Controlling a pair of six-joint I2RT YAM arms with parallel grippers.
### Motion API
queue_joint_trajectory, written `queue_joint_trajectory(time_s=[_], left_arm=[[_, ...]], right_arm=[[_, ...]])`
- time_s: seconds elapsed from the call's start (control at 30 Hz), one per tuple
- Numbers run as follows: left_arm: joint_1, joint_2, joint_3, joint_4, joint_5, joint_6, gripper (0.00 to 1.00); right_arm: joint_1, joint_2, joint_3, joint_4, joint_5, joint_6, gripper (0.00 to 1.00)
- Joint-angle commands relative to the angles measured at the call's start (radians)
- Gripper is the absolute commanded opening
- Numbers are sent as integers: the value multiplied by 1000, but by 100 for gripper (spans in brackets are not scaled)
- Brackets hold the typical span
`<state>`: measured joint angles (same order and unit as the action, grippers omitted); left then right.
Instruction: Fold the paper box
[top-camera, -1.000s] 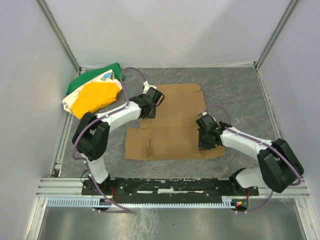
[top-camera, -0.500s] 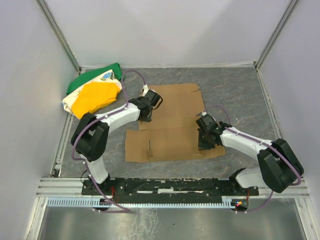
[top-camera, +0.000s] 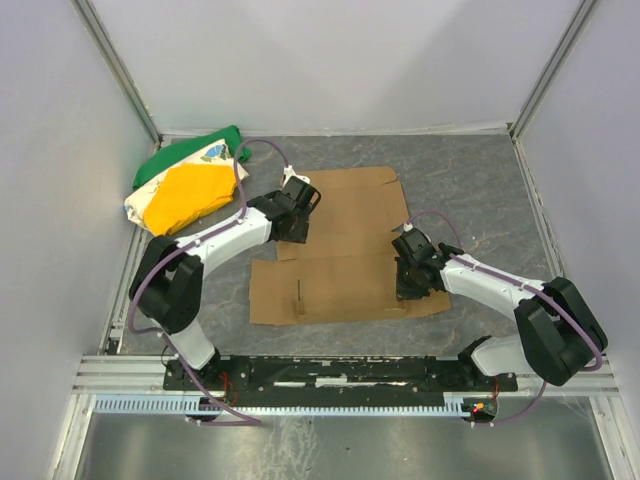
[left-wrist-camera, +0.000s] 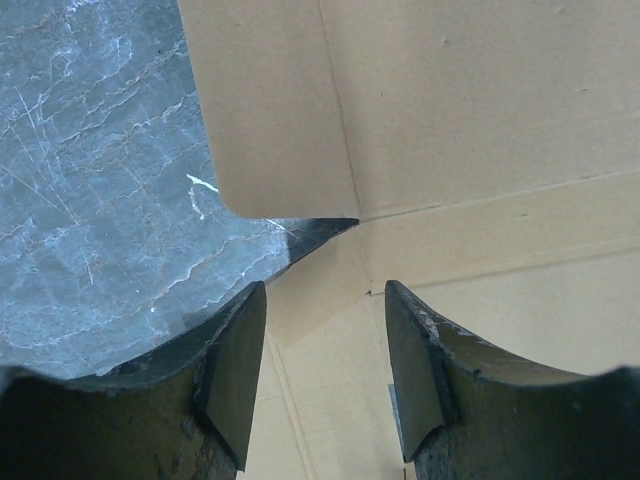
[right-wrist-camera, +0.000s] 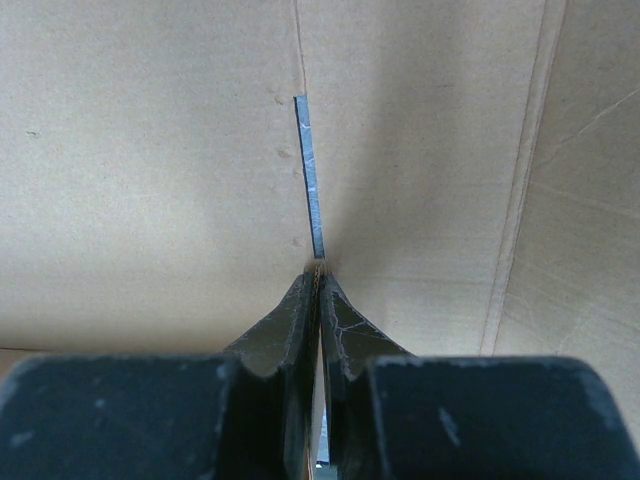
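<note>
The paper box (top-camera: 345, 235) lies as a flat brown die-cut sheet in the middle of the grey table. One small tab (top-camera: 298, 300) stands up near its front left. My left gripper (top-camera: 294, 229) hovers over the sheet's left edge, where a rounded flap (left-wrist-camera: 270, 120) meets a fold corner. It is open (left-wrist-camera: 325, 345) with only flat cardboard under the gap. My right gripper (top-camera: 409, 290) is at the sheet's front right. It is shut (right-wrist-camera: 318, 275) on a thin upright edge of cardboard, right at the end of a narrow slot (right-wrist-camera: 311, 170).
A green, yellow and white cloth bundle (top-camera: 185, 185) lies at the back left of the table. Grey walls and metal frame rails (top-camera: 130, 270) close in the table on the left, back and right. Bare marbled table top (left-wrist-camera: 90, 170) shows left of the sheet.
My left gripper narrowed and then opened again, and the left arm shifted a little toward the sheet's left edge. The right arm and the cardboard stayed put.
</note>
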<state>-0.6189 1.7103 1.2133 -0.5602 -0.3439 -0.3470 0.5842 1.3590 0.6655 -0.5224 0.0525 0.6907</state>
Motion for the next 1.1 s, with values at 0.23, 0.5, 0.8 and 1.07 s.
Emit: queue_joint_trajectory(time_s=[0.23,0.5,0.8,1.07], left_arm=[[59,-51,-61,2,51,2,53],[77,-40,-71,46,121,9,53],[77,-41,-100,101,287,-36,31],[73,-57,-148,114,279,-106,15]], right_arm=[[1,-2,4,34,-8,-3,14],[0,-5,0,35,-11,-6,14],[0,-2,2,46,-17,-2,14],[1,5,2,51,-21,4,14]])
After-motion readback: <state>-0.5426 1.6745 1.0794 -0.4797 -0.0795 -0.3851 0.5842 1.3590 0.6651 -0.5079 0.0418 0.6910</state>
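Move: The left corner flap, at the end of the narrow back wall, lies spread outward about 4 cm below the left hand's open fingers and 1 cm to their left, level with them fore and aft. The left slot is some 13 cm back from this hand and 7 cm lower; the side flap is equally far back, 5 cm left. The large back panel's middle is about 7 cm ahead and 9 cm right. From the right hand, the corner flap is roughly 12 cm ahead, 20 cm left and slightly higher. The corner flap is caught from outside and swung inward: the left hand goes about 3 cm to the left while dropping, then comes back right, then down and towards the base, its left side dipping and its fingers tipping steeper by some 10 degrees. The fingers close and pinch the flap. The right hand stays, still pinching the cardboard tab by the right slot. ##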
